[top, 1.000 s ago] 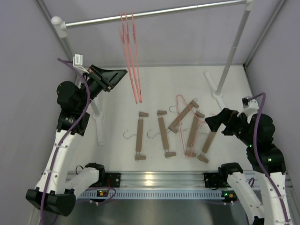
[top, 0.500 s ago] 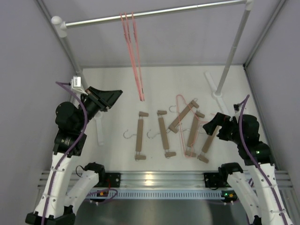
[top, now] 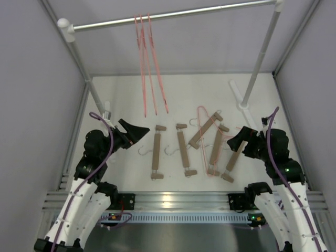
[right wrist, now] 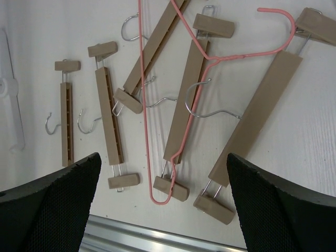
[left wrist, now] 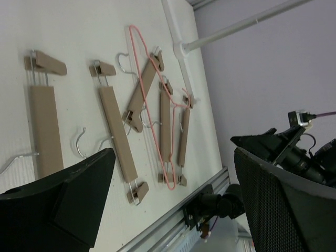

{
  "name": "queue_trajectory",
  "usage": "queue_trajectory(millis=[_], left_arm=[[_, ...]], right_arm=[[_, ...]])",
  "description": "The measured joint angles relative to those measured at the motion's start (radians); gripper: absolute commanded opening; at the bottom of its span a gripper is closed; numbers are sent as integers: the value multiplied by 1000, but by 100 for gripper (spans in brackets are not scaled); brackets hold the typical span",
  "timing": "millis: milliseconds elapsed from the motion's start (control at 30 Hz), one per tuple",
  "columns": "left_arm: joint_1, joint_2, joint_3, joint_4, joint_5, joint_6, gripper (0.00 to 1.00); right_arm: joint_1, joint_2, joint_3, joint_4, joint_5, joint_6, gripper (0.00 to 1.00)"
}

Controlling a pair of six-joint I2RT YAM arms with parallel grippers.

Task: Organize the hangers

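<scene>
Three pink wire hangers [top: 148, 63] hang on the rail. A fourth pink hanger [top: 201, 139] lies on the table across some of the five tan wooden hangers [top: 156, 152]; it also shows in the left wrist view [left wrist: 152, 121] and the right wrist view [right wrist: 143, 105]. My left gripper [top: 137, 132] is open and empty, low, just left of the leftmost wooden hanger [left wrist: 44, 123]. My right gripper [top: 239, 137] is open and empty, over the rightmost wooden hanger [right wrist: 257, 118]. Its open jaws frame the pink hanger's lower end and a wooden clip [right wrist: 170, 188].
The silver rail [top: 173, 14] spans the back on white posts [top: 260, 58], whose feet [top: 239, 97] rest on the table. Grey walls close both sides. An aluminium track [top: 173, 202] runs along the near edge.
My left arm has dropped from up near the rail to low over the table's left side. The hung pink hangers swing and spread. The right arm has shifted slightly lower, then held still.
</scene>
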Motion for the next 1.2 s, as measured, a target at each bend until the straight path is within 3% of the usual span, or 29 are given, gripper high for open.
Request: queue_trajectory(millis=[167,267,400,567,800,1200], left_arm=[[-140,-38,-83,-9,-57,-4,98],[-339,15,-93,2,-185,-8,96],[-661,198,-93,62,-402,-7,90],[-874,538,-39,133,-591,3,78],[-1010,841,167,195,-750,39,68],[-1125,1160,499,213,-885,167,58]], right_arm=[[0,3,0,5,0,5,99],[0,9,0,11,0,12,99],[0,14,-4,18,1,19,99],[0,13,-4,19,2,21,99],[0,12,7,16,5,21,100],[0,-3,71,-9,44,19,99]])
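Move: The last pink hanger on the table has its middle about 31 cm to the left hand's right, 11 cm ahead and 26 cm below. Its near end is roughly 7 cm back and 31 cm right. The crossed wooden hanger lies 6 cm nearer the robot than that middle; the slanted wooden hanger stands 6 cm beyond it and 4 cm left. From the right hand, the pink hanger's middle is some 14 cm ahead, 7 cm left and 18 cm below. Towards the pink hanger's near end the left hand sweeps about 30 cm right, sinking 15 cm and drawing back 7; most of the drop comes early, then it runs nearly level. Its wrist rolls left side up some 35 degrees and turns clockwise, while the wide-open fingers narrow to over half open, touching nothing yet. The right hand, still open, rises a little late on. ##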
